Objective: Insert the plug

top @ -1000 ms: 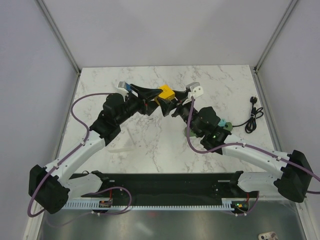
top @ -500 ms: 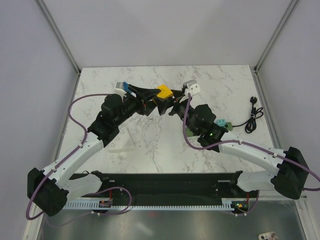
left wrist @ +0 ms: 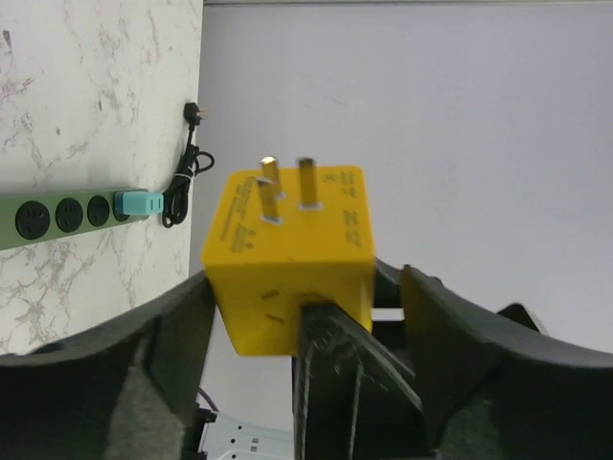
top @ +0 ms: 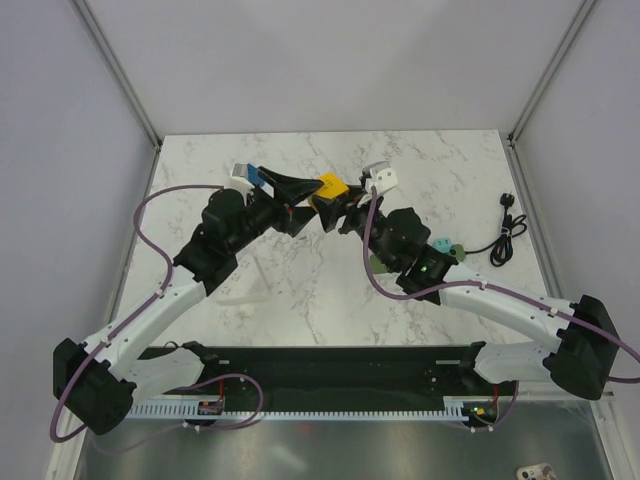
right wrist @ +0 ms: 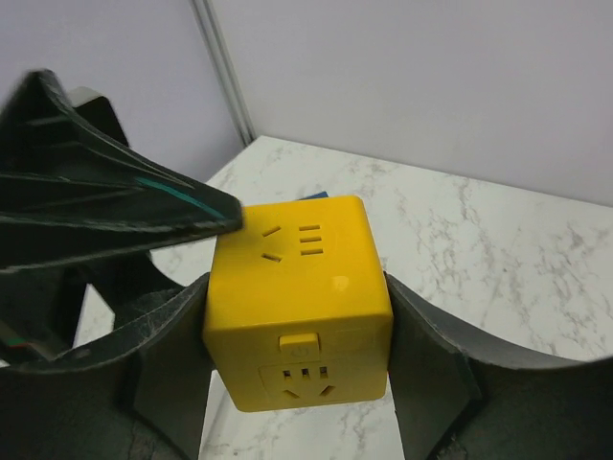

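The plug is a bright yellow cube held in the air above the far middle of the table, between both arms. My right gripper is shut on it, one finger pressed on each side of the plug. In the left wrist view the plug shows its metal prongs pointing up. My left gripper stands open around it, with a gap on the right where one right finger passes. The dark green socket strip lies on the table, mostly hidden under my right arm in the top view.
A teal plug sits in the strip's end. A black corded plug lies at the right. A blue piece is mounted on my left gripper. Walls enclose the table.
My left gripper's jaws have widened off the plug. The right gripper closed slightly onto it. Both grippers and the plug stayed almost in place.
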You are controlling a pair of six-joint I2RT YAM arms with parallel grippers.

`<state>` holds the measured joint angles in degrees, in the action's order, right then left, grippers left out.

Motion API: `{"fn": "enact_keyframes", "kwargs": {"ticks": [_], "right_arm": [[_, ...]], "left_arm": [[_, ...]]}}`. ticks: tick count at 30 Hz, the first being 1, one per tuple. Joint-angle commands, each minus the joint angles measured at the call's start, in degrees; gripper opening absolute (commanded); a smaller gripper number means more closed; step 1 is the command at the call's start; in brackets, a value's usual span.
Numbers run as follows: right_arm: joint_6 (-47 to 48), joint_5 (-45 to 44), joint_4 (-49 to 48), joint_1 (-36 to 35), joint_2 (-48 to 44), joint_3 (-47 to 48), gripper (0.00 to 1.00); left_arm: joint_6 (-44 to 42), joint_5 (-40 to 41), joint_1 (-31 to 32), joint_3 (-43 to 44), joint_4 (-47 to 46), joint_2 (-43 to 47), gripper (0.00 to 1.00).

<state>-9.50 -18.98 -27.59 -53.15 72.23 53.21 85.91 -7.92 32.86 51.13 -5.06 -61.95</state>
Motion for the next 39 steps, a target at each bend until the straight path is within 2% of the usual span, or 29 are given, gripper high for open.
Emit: {"fn": "enact_keyframes", "kwargs": {"ticks": [1, 8, 9, 12, 15, 16, 17, 18, 19, 23, 30, 39], "right_arm": [[1.4, -4.3, 7.9, 1.3, -2.4, 3.5, 0.0], [-2.0, 0.5, 31.0, 10.6, -7.1, 7.4, 0.0], [-2.1, 1.4, 37.4, 11.8, -8.0, 8.9, 0.0], [-2.1, 4.0, 54.2, 16.7, -7.1, 15.2, 0.0], [-2.1, 7.1, 70.8, 21.7, -2.5, 22.6, 0.0], [-1.6, 8.4, 73.7, 22.6, -1.2, 23.8, 0.0], [-1.0, 9.5, 76.2, 24.0, -0.1, 24.8, 0.0], [-0.7, 10.6, 79.9, 24.6, 2.0, 26.2, 0.0], [-0.6, 10.8, 81.2, 25.0, 2.9, 26.6, 0.0], [0.4, 13.6, 85.7, 28.3, 7.3, 27.2, 0.0], [0.2, 18.4, 85.3, 30.3, 14.2, 27.2, 0.0], [-2.6, 13.3, 87.9, 30.5, 24.9, 31.0, 0.0]], "left_arm": [[-6.3, -2.1, 0.4, 1.3, -1.6, 3.9, 0.87], [-13.9, -2.5, 0.4, 0.3, 2.7, 7.0, 0.94], [-15.1, -2.4, 0.4, 0.3, 4.6, 7.4, 0.94], [-22.3, -2.4, 0.2, -0.4, 7.8, 8.6, 0.94], [-32.4, -5.3, -0.1, -0.2, 9.5, 8.4, 0.95], [-37.7, -6.2, -0.2, 0.6, 11.5, 8.1, 0.96], [-40.3, -7.8, -0.2, 1.3, 12.7, 7.6, 1.0], [-42.6, -8.5, -0.2, 2.6, 14.0, 6.7, 1.0], [-46.6, -9.2, -0.2, 3.1, 16.9, 6.2, 1.0], [-53.2, -8.8, -0.3, 3.8, 21.8, 5.4, 1.0], [-64.4, -4.5, -0.3, 1.8, 26.3, 7.3, 1.0], [-68.1, 3.6, -0.2, -5.0, 24.7, 12.7, 1.0]]}}
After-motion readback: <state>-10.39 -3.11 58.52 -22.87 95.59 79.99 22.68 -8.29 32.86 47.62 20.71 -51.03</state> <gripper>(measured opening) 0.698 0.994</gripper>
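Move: The yellow plug is already in the right hand's fingers. The second socket from the left on the green power strip lies about 20 cm to that hand's right, level with it fore and aft, and roughly 30 cm below. The strip's leftmost socket is about 4 cm left of that socket and 1 cm nearer; the teal plug sits some 8 cm to its right, 1 cm farther out. From the left hand the second socket is about 23 cm right, 1 cm ahead and 30 cm down. The yellow plug, kept in the right hand's grip, is swept right and then carried down towards the power strip, about 20 cm each way, while the wrist tips through some 80 degrees until the fingers point down. The left hand's fingers open wide and come free of the plug; that hand draws back, rising slightly, then sinks and drifts left as its wrist turns. ##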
